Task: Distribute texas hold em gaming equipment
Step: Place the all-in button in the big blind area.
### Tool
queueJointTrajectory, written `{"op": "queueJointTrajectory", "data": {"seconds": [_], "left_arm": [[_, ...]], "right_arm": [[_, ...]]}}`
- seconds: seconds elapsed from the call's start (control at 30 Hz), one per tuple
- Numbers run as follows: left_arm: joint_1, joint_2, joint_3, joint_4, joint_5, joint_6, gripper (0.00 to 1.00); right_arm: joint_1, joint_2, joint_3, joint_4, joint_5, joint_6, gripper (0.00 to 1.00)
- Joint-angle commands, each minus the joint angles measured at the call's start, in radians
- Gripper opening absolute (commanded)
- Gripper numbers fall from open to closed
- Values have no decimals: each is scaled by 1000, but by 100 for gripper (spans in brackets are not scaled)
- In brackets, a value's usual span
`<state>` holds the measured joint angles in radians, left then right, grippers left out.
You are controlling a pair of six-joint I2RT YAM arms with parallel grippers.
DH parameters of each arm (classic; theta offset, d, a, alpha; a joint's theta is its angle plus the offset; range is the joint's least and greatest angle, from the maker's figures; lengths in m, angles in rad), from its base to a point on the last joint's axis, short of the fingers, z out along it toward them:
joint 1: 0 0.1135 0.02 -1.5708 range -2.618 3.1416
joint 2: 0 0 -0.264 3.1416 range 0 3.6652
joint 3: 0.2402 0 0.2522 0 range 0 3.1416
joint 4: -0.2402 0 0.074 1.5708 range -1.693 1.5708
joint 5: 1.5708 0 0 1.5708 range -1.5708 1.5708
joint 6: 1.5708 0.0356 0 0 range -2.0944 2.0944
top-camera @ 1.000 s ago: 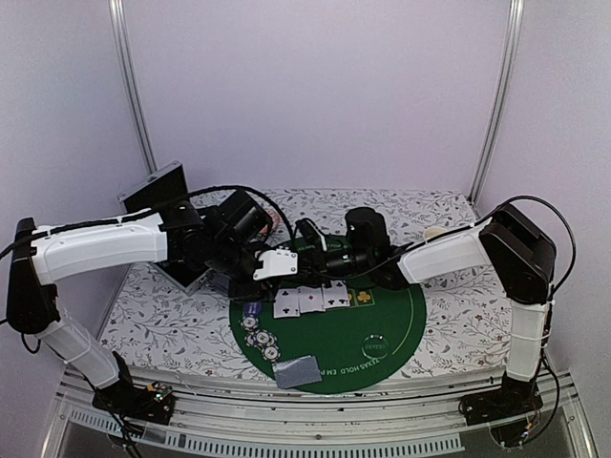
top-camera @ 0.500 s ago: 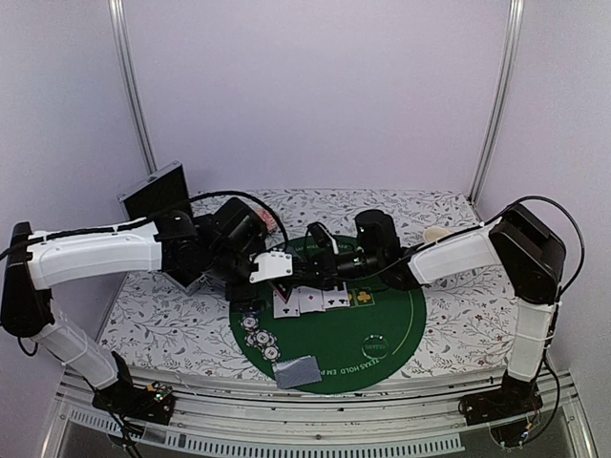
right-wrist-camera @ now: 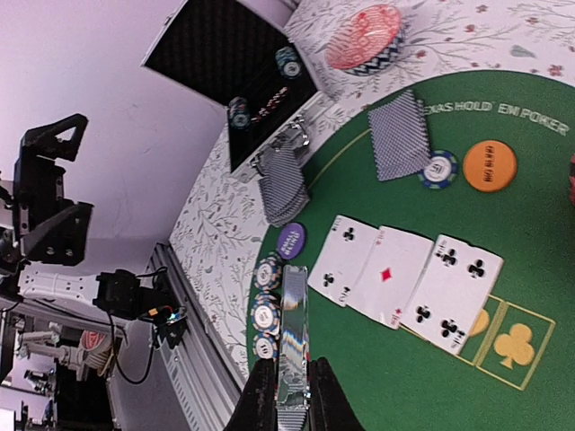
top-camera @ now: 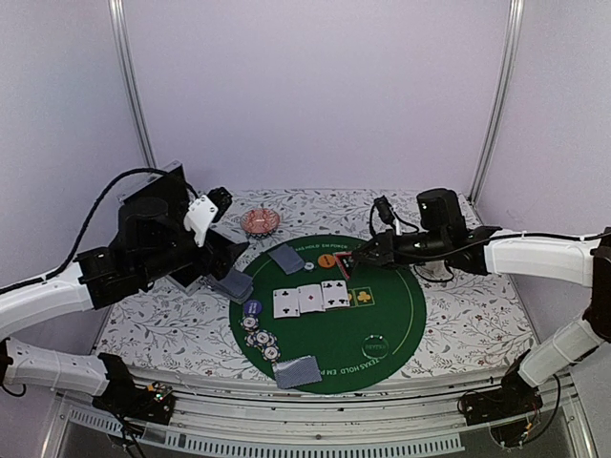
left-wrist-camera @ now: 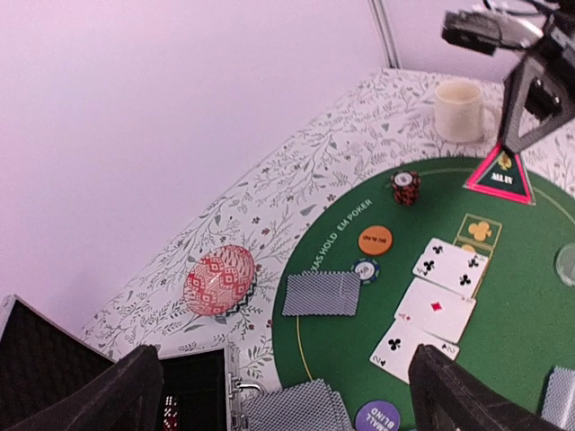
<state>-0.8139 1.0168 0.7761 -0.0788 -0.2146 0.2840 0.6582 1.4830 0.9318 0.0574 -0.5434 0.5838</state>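
On the green poker mat [top-camera: 382, 315] three face-up cards [top-camera: 311, 299] lie in a row. A face-down pair [top-camera: 286, 258] lies behind them, another face-down pair [top-camera: 299, 370] at the near rim, and a deck [top-camera: 232, 284] off the mat's left edge. Striped chips [top-camera: 260, 339] sit by a purple blind disc [top-camera: 252, 307]. An orange button [left-wrist-camera: 375, 240] and a red chip stack [left-wrist-camera: 405, 187] rest further back. My right gripper [right-wrist-camera: 286, 370] is shut on a clear pink-edged "ALL IN" triangle [left-wrist-camera: 499, 175], high above the mat. My left gripper [left-wrist-camera: 296, 395] hangs open and high over the deck.
An open black case [top-camera: 158, 196] stands at the back left, its lid up. A pink patterned dish [top-camera: 260, 221] sits behind the mat. A cream mug [left-wrist-camera: 458, 109] stands at the back right, under my right arm. The floral cloth [top-camera: 162, 324] reaches the near rail.
My left arm has pulled back from the mat's middle, up and to the left, and its jaws have opened. My right arm has drawn back to the right with the triangle.
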Motion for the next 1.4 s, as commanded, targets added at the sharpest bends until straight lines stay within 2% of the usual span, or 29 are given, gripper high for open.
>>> {"op": "queueJointTrajectory", "data": {"seconds": [0.0,0.1,0.4,0.6,0.77,0.83,1.0,1.07,1.17,1.27,1.37], "left_arm": [[38,-58,-59,172,17,-149,98],[68,-70,-70,145,-45,-155,98],[206,14,50,-101,-39,-273,98],[297,12,35,-82,-38,-329,98],[317,18,-7,-78,-58,-343,98],[317,18,-11,-82,-71,-337,98],[317,16,-16,-78,-81,-345,98],[317,17,-17,-79,-80,-343,98],[317,15,-20,-81,-95,-338,98],[317,12,-23,-78,-91,-336,98],[316,15,-26,-75,-78,-335,98]], "right_arm": [[-57,-102,-100,-162,90,-65,2],[-101,-183,-185,-193,102,-60,2],[-168,-329,-278,-303,114,-38,2],[-176,-391,-281,-361,119,-24,2],[-176,-406,-304,-401,92,-8,3],[-175,-425,-319,-360,21,-12,3],[-171,-441,-347,-128,-137,57,2],[-148,-407,-341,-98,-145,74,2],[-31,-339,-317,-45,-118,69,2],[88,-234,-260,1,-113,57,3],[163,-99,-183,-24,-88,26,3]]}}
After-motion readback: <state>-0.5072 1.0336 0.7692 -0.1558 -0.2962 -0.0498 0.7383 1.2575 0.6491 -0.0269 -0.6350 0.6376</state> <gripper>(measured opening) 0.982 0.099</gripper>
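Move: The right hand holds the all-in button. The face-down cards at the mat's near edge, by which it seems to be headed, lie about 21 cm back, 14 cm left and 18 cm below. All about as far below it, the clear disc is 13 cm back, 5 cm right; the purple disc 25 cm left, 1 cm back; the orange disc 14 cm ahead, 6 cm left. From the empty left hand, those cards lie 20 cm back, 19 cm right, 25 cm below. Keeping the all-in button pinched, the right hand first swings about 12 cm to the right, sinking some 6 cm and easing back as its fingers turn clockwise, then reverses left and further back, turning some 20 degrees counter-clockwise towards the near face-down cards. Meanwhile the open, empty left hand clears off about 11 cm left and 6 cm forward towards the open case, turning nearly 30 degrees counter-clockwise. ##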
